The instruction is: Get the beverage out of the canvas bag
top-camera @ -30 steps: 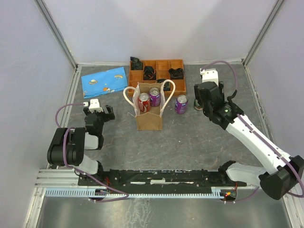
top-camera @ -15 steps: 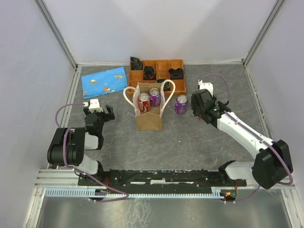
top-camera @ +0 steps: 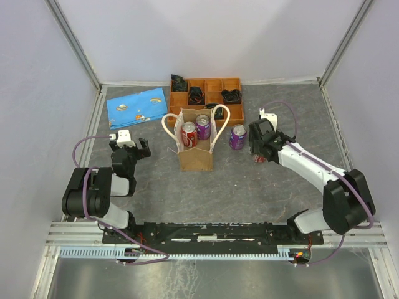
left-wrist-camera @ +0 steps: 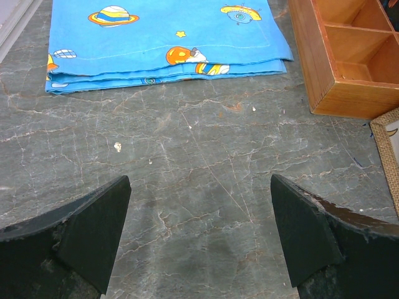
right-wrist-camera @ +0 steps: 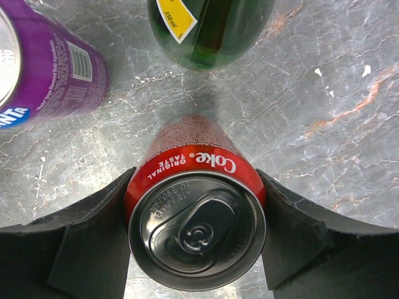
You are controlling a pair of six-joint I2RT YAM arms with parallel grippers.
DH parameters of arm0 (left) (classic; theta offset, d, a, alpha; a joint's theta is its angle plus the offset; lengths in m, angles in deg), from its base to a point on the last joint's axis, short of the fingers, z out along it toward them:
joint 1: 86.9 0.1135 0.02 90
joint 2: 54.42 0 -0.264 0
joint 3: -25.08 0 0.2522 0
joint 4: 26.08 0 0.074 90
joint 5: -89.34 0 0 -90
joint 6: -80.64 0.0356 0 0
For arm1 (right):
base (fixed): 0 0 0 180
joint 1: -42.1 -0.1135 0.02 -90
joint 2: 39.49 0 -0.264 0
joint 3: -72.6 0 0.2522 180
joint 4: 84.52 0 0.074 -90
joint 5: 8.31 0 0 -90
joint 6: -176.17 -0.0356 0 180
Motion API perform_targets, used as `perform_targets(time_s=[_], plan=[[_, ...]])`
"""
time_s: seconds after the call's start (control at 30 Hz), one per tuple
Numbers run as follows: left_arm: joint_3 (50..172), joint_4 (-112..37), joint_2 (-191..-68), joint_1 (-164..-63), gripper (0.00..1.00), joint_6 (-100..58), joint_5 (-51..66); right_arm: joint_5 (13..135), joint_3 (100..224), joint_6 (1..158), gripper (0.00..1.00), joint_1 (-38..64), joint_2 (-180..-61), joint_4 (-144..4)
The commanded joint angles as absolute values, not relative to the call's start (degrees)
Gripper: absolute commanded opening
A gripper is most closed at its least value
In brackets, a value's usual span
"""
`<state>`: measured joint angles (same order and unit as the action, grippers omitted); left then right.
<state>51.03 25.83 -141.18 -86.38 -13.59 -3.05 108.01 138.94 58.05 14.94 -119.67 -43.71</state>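
The tan canvas bag point(top-camera: 195, 157) stands upright mid-table with a red can point(top-camera: 189, 133) and a purple can point(top-camera: 203, 126) inside it. My right gripper point(top-camera: 259, 153) is shut on a red Coke can point(right-wrist-camera: 196, 205), held upright low over the table, just right of a purple can point(top-camera: 237, 136) point(right-wrist-camera: 43, 75) standing outside the bag. A dark green can point(right-wrist-camera: 209, 28) stands just beyond the Coke can. My left gripper point(top-camera: 128, 147) point(left-wrist-camera: 199, 237) rests open and empty left of the bag, whose woven edge point(left-wrist-camera: 389, 156) shows at the right of the left wrist view.
An orange compartmented tray point(top-camera: 237, 82) point(left-wrist-camera: 336, 93) holding black parts sits behind the bag. A folded blue cloth with planets point(top-camera: 137, 106) point(left-wrist-camera: 162, 31) lies at the back left. Metal frame posts and grey walls bound the table.
My right arm has swung left and down towards the purple can on the table, carrying the red Coke can lower. The left arm has not moved.
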Motion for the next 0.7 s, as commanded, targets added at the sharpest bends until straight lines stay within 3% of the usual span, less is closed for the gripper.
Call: perform_targets(time_s=[0.0,0.23,0.37,0.47,0.5,0.53,0.67], plan=[[52.29,27.69,-141.51,-86.56,0.99,-10.84,-2.24,108.14,139.66,55.25,0.06,15.77,-120.91,-47.78],[52.29,27.7,-141.52,-86.58,0.99,-10.85,-2.24,107.55,140.03,53.51,0.18,16.27,-122.78,-46.22],[52.29,27.73,-141.44,-86.6,0.99,-10.85,-2.24,107.59,139.99,53.22,0.58,16.3,-123.05,-45.26],[52.29,27.67,-141.43,-86.59,0.99,-10.85,-2.24,108.47,140.13,53.12,0.77,16.29,-122.46,-44.48],[52.28,27.73,-141.45,-86.55,0.99,-10.85,-2.26,108.89,140.3,53.19,0.92,16.28,-122.13,-44.14],[52.28,27.7,-141.52,-86.54,0.99,-10.85,-2.26,109.27,140.45,53.27,0.98,16.33,-121.72,-43.85],[52.27,27.68,-141.45,-86.54,0.99,-10.85,-2.24,110.62,141.3,53.99,0.99,16.3,-119.7,-42.8]])
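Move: Ahead of the right hand, which holds the red Coke can by its upper end, the green bottle stands about 11 cm out and 1 cm right, its middle nearly level with the fingers. The bare table spot for the can is directly under the hand, some 12 cm down. The purple can is about 7 cm ahead and 9 cm left, the canvas bag 5 cm ahead and 26 cm left. From the idle left hand, that spot lies roughly 52 cm right and 4 cm back. Lowering the Coke can almost straight down by about 2.5 cm, the right hand brings it onto the bare table short of the bottle and purple can, tipping the fingers some 5 degrees further down. It pauses there, then opens the fingers from their grip to fully wide and just starts to rise, less than half a centimetre. ##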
